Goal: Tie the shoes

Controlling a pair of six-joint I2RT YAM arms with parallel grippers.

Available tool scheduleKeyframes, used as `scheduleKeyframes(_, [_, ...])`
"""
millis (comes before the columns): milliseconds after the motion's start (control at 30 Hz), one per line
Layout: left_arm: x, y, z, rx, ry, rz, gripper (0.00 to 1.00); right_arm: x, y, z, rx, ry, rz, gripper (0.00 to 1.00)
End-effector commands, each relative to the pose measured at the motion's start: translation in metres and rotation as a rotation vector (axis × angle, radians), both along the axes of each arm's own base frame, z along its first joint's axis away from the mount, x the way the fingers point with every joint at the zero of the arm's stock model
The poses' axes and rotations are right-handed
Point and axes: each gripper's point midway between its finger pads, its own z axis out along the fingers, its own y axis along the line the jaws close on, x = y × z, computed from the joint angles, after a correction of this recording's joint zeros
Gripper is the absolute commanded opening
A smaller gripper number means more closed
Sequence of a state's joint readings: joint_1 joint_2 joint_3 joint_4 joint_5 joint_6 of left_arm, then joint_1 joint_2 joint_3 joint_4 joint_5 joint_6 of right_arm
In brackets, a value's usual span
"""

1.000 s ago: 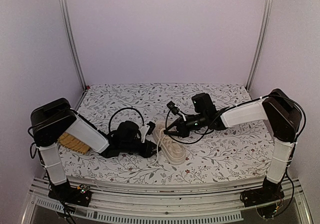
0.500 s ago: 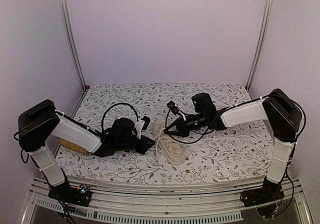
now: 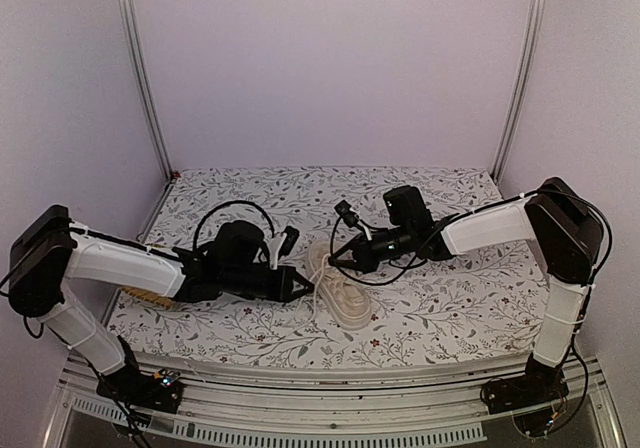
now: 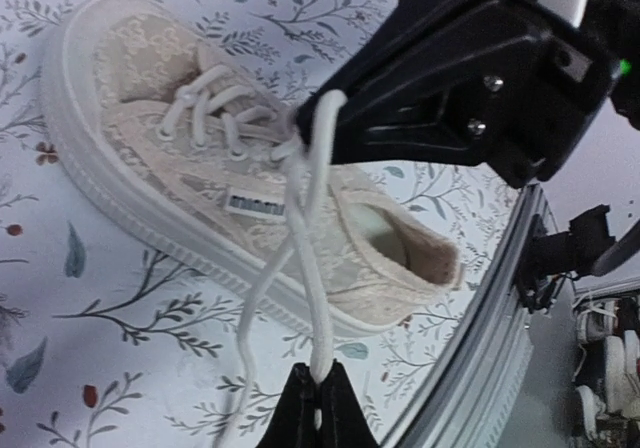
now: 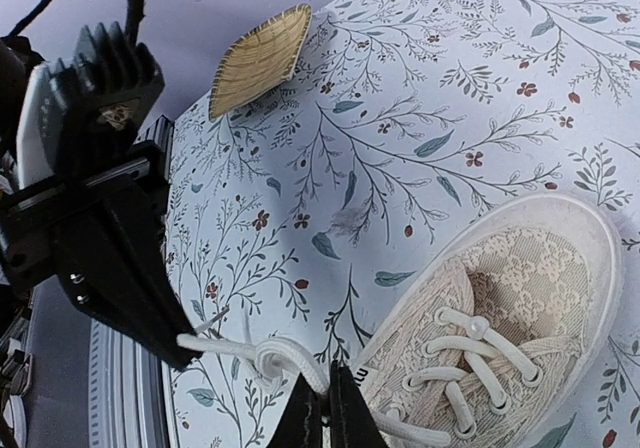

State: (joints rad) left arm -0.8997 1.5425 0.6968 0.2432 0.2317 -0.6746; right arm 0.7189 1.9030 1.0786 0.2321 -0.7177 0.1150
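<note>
The cream lace-up shoe [image 3: 343, 296] lies on the floral table, toe pointing away from the arm bases. In the left wrist view the shoe [image 4: 180, 158] sits on its sole and a pale lace [image 4: 312, 268] runs from its eyelets down into my left gripper [image 4: 318, 388], which is shut on it. My right gripper [image 5: 327, 393] is shut on another stretch of lace [image 5: 285, 353] that curls in a loop just left of the shoe [image 5: 520, 308]. From above, the left gripper [image 3: 309, 286] and right gripper [image 3: 334, 258] meet at the shoe's left side.
A flat yellow woven mat [image 5: 262, 56] lies at the table's left, partly under the left arm [image 3: 140, 293]. Black cables loop over both wrists. A metal rail [image 4: 500, 298] runs along the near table edge. Frame posts stand at the back corners.
The left gripper has shut on the lace. The left arm has stretched out low, its shoulder link swinging down to the left. The right arm has hardly moved.
</note>
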Motion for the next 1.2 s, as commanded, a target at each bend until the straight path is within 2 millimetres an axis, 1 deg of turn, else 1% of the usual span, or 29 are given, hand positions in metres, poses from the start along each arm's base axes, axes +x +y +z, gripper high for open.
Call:
scheduleKeyframes(0, [-0.027,-0.035,0.039,-0.138,0.155,-0.092,0.0,0.007,0.002,0.015,0.019,-0.024,-0.023,0.02])
scheduleKeyframes(133, [-0.025,-0.061,0.058,-0.214,0.21,-0.103,0.0,0.008,0.004,0.011,0.017,-0.004,-0.028,0.02])
scheduleKeyframes(267, [-0.017,-0.084,0.068,-0.283,0.249,-0.079,0.0,0.01,0.005,0.008,0.018,0.009,-0.036,0.02])
scheduleKeyframes(300, [-0.016,-0.089,0.069,-0.295,0.252,-0.076,0.02,0.01,0.005,0.007,0.019,0.012,-0.039,0.02])
scheduleKeyframes(333, [-0.016,-0.093,0.068,-0.298,0.255,-0.077,0.06,0.01,0.005,0.007,0.02,0.013,-0.04,0.02])
scheduleKeyframes(367, [-0.016,-0.098,0.066,-0.296,0.259,-0.079,0.12,0.011,0.005,0.007,0.022,0.015,-0.042,0.02])
scheduleKeyframes(433, [-0.018,-0.104,0.063,-0.284,0.267,-0.091,0.17,0.011,0.006,0.007,0.023,0.018,-0.043,0.02])
scheduleKeyframes(500, [-0.02,-0.11,0.065,-0.283,0.264,-0.109,0.26,0.011,0.006,0.008,0.025,0.015,-0.045,0.02])
scheduleKeyframes(600, [-0.022,-0.116,0.066,-0.256,0.253,-0.123,0.33,0.013,0.006,0.01,0.026,0.01,-0.051,0.02])
scheduleKeyframes(733, [-0.025,-0.114,0.058,-0.198,0.244,-0.133,0.39,0.015,0.007,0.013,0.032,0.0,-0.058,0.02])
scheduleKeyframes(833, [-0.029,-0.109,0.056,-0.185,0.22,-0.151,0.49,0.016,0.008,0.016,0.039,-0.001,-0.061,0.02])
scheduleKeyframes(867, [-0.03,-0.106,0.052,-0.168,0.217,-0.156,0.52,0.017,0.008,0.016,0.04,-0.001,-0.063,0.02])
scheduleKeyframes(933, [-0.029,-0.101,0.04,-0.112,0.212,-0.141,0.54,0.017,0.008,0.015,0.039,0.001,-0.064,0.02])
scheduleKeyframes(1033, [-0.028,-0.086,0.022,-0.012,0.21,-0.101,0.59,0.017,0.007,0.014,0.035,0.003,-0.069,0.02])
scheduleKeyframes(1067, [-0.029,-0.082,0.019,0.003,0.205,-0.097,0.61,0.017,0.006,0.013,0.033,0.006,-0.07,0.02])
scheduleKeyframes(1133, [-0.031,-0.075,0.021,0.005,0.191,-0.099,0.65,0.016,0.005,0.01,0.026,0.008,-0.072,0.02])
scheduleKeyframes(1167, [-0.033,-0.072,0.024,-0.002,0.182,-0.101,0.7,0.016,0.004,0.008,0.023,0.009,-0.073,0.02])
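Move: The left hand grips a lace strand that runs to the right gripper's fingertips, where a lace loop is pinched some 5 cm ahead of the left hand and 4 cm to its right, at about its height. The shoe's middle is about 3 cm ahead, 7 cm right and 7 cm below the left hand. The right hand has that loop between its own pads, with the shoe's middle about 2 cm back, 3 cm right and 8 cm down. Rightward and upward sweeps the left hand with the lace, about 11 cm across and 6 cm up, passing on the robot's side of the right gripper's fingertips while its own fingertips tilt up some 15 degrees. Partway across it starts opening and lets the strand go, then sinks about 4 cm and eases slightly back left, fingers wide. The right hand stays, still pinching the loop. ##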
